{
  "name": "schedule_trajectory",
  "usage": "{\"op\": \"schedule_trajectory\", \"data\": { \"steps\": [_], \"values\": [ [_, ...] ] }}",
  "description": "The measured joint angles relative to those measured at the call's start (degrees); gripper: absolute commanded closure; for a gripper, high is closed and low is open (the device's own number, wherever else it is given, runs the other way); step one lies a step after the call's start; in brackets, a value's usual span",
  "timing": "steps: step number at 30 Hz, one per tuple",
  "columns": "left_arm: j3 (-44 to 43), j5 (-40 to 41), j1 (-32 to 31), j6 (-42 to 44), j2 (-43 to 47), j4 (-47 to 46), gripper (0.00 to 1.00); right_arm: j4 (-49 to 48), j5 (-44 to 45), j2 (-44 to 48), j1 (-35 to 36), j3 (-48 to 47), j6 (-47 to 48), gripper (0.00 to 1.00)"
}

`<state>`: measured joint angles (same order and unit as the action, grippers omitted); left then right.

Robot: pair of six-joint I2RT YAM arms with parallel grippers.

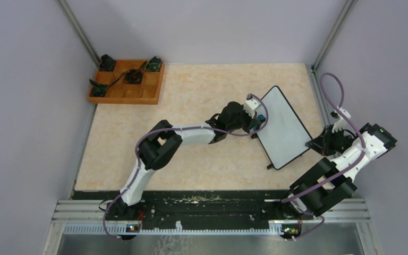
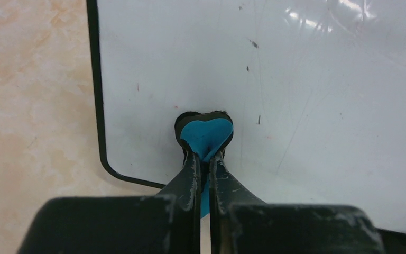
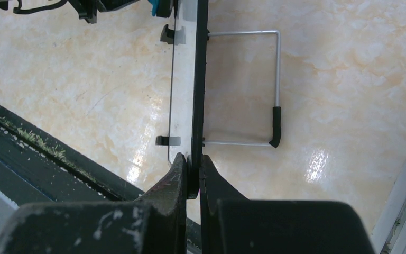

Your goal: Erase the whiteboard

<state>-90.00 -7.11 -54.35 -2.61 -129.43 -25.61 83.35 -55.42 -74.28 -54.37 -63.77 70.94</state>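
The whiteboard (image 1: 283, 126) stands tilted on the table at the right, its white face bare except for a few small specks (image 2: 296, 79). My right gripper (image 3: 193, 164) is shut on its black edge (image 3: 198, 79), holding it upright. My left gripper (image 2: 205, 156) is shut on a small blue eraser (image 2: 206, 135), which is pressed against the board's face near its lower left corner. From above, the left gripper (image 1: 255, 123) sits at the board's left edge and the right gripper (image 1: 319, 143) at its lower right corner.
A wooden tray (image 1: 150, 97) with several dark parts sits at the far left back of the table. The board's wire stand (image 3: 276, 84) rests on the tabletop behind it. A black rail (image 1: 212, 199) runs along the near edge.
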Motion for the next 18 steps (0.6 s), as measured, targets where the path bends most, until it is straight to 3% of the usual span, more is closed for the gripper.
{"op": "schedule_trajectory", "data": {
  "steps": [11, 18],
  "values": [
    [6.1, 0.2, -3.5, -0.3, 3.0, -1.7, 0.99, 0.0, -0.2, 0.0, 0.4, 0.0, -0.2, 1.00],
    [6.8, 0.1, -4.3, 0.4, 7.5, 2.4, 0.99, 0.1, -0.6, 0.2, 1.0, -0.1, -0.1, 1.00]
  ]
}}
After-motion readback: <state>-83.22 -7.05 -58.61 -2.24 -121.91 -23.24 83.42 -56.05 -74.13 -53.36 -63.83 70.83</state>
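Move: The shut left gripper already holds the eraser at the far, lower part of the whiteboard, whose middle lies about 9 cm to its right, 2 cm back and some 3 cm higher. The board's near foot stands about 16 cm back and 5 cm right, roughly 9 cm lower. From the right gripper, which still pinches the board's upper edge near its near corner, the board's middle is about 5 cm ahead, 10 cm left and 6 cm below. Draw the left gripper straight back about 5 cm along the lower part of the whiteboard, keeping the eraser pinched. Let it dip a good centimetre at first, then lift some 3 cm from that low point so the eraser comes away from the face, the wrist turning barely clockwise. Keep the right gripper clamped on the board's edge, all but still. ##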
